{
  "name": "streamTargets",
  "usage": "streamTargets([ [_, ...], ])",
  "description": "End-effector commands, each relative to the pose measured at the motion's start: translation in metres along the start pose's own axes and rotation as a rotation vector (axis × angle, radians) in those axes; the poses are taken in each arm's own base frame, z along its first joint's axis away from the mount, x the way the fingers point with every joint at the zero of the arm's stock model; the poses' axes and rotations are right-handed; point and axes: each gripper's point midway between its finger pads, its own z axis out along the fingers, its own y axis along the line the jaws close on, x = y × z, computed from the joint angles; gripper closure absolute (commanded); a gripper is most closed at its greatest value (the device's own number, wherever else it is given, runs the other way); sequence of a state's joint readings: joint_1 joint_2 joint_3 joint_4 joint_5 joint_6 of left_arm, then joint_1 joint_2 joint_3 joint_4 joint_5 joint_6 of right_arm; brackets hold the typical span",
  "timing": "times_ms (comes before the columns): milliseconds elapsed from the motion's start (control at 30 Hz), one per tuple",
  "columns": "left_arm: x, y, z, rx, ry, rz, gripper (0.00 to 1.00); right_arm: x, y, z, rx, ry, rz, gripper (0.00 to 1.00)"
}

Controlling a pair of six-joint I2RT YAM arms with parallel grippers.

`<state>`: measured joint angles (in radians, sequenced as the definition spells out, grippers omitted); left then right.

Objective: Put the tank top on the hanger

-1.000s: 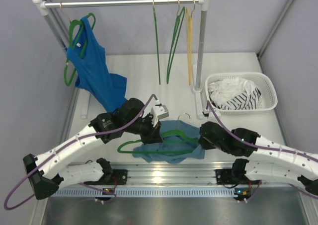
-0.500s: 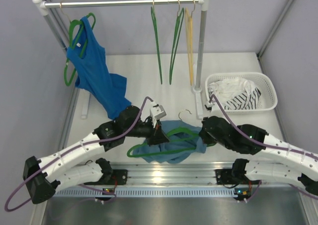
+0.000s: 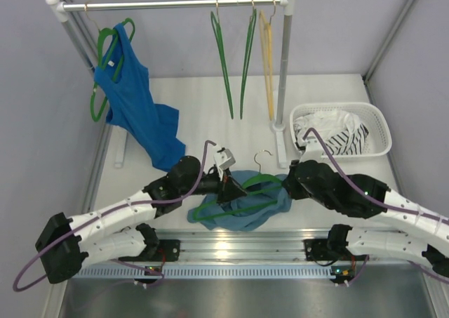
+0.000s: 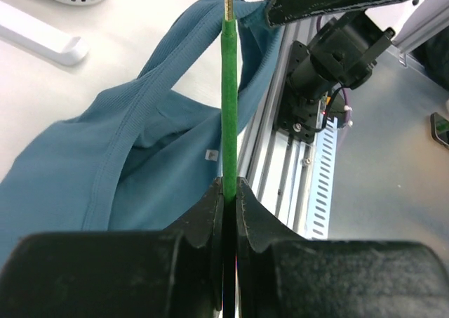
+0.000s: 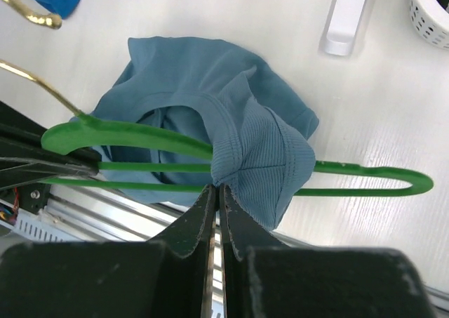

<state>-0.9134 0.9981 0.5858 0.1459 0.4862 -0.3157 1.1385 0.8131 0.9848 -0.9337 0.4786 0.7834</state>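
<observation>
The teal tank top (image 3: 247,209) lies bunched on the table between the arms. The green hanger (image 3: 242,191) lies tilted across it, metal hook (image 3: 262,159) pointing to the back. My left gripper (image 3: 230,186) is shut on the hanger's thin green bar (image 4: 229,107), with the tank top (image 4: 133,170) below it. My right gripper (image 5: 219,189) is shut on a fold of the tank top's shoulder (image 5: 263,153). That fold is draped over one arm of the hanger (image 5: 133,139), whose far end (image 5: 414,181) pokes out past the cloth.
A clothes rail (image 3: 168,4) at the back carries a royal-blue top (image 3: 133,93) on a green hanger, two bare green hangers (image 3: 235,58) and a yellow one (image 3: 267,58). A white basket (image 3: 379,125) with striped cloth stands right. A white rack foot (image 5: 347,16) lies close by.
My left gripper has carried the hanger to the right and tilted it. The right arm has risen, drawing the cloth over the hanger's arm. The bare hangers sway.
</observation>
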Motion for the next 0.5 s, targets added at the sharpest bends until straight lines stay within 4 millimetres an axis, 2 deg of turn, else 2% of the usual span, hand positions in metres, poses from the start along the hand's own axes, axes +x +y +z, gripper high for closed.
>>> streamTargets([
  [0,-0.034,-0.003,0.011,0.031,-0.147,0.104,1.00,-0.019,0.007,-0.012,-0.034,-0.058,0.003,0.97],
  [100,-0.032,0.000,0.019,0.030,-0.153,0.120,1.00,-0.020,0.002,-0.012,-0.011,-0.065,-0.001,0.96],
  [200,-0.027,0.004,0.025,0.032,-0.145,0.142,1.00,-0.026,-0.011,-0.014,0.052,-0.096,-0.004,0.94],
  [300,-0.028,0.003,0.028,0.046,-0.150,0.147,1.00,-0.027,-0.033,-0.012,0.144,-0.106,-0.016,0.87],
  [333,-0.026,0.002,0.029,0.054,-0.148,0.143,1.00,-0.021,-0.036,-0.008,0.157,-0.090,-0.025,0.82],
  [433,-0.022,0.004,0.033,0.057,-0.136,0.134,1.00,-0.019,-0.028,-0.005,0.089,-0.100,-0.024,0.69],
  [467,-0.021,0.004,0.034,0.057,-0.134,0.129,1.00,-0.024,-0.018,-0.005,0.035,-0.121,-0.006,0.66],
])
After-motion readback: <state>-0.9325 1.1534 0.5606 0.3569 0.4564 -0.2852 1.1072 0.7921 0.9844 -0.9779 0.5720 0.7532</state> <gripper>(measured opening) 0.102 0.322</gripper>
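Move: The right hand still pinches the tank top's strap just over the hanger's right shoulder, which lies about 2 cm ahead and 2 cm below. The hanger's right end is some 10 cm to the right, 5 cm ahead and 3 cm below; the white basket is about 22 cm ahead, 22 cm right and lower. For the left hand, holding the hanger, the strap is roughly 12 cm right and 3 cm ahead, about level; the tank top's body lies 10 cm below, 2 cm back and 1 cm left. Moving right, down and a little forward by some 3 cm, slowing at the end, the left hand keeps its grip on the hanger and carries its right shoulder farther into the strap. The right hand first stays put, then shifts about 3 cm right and slightly forward while its fingers open partway and let go of the strap. ##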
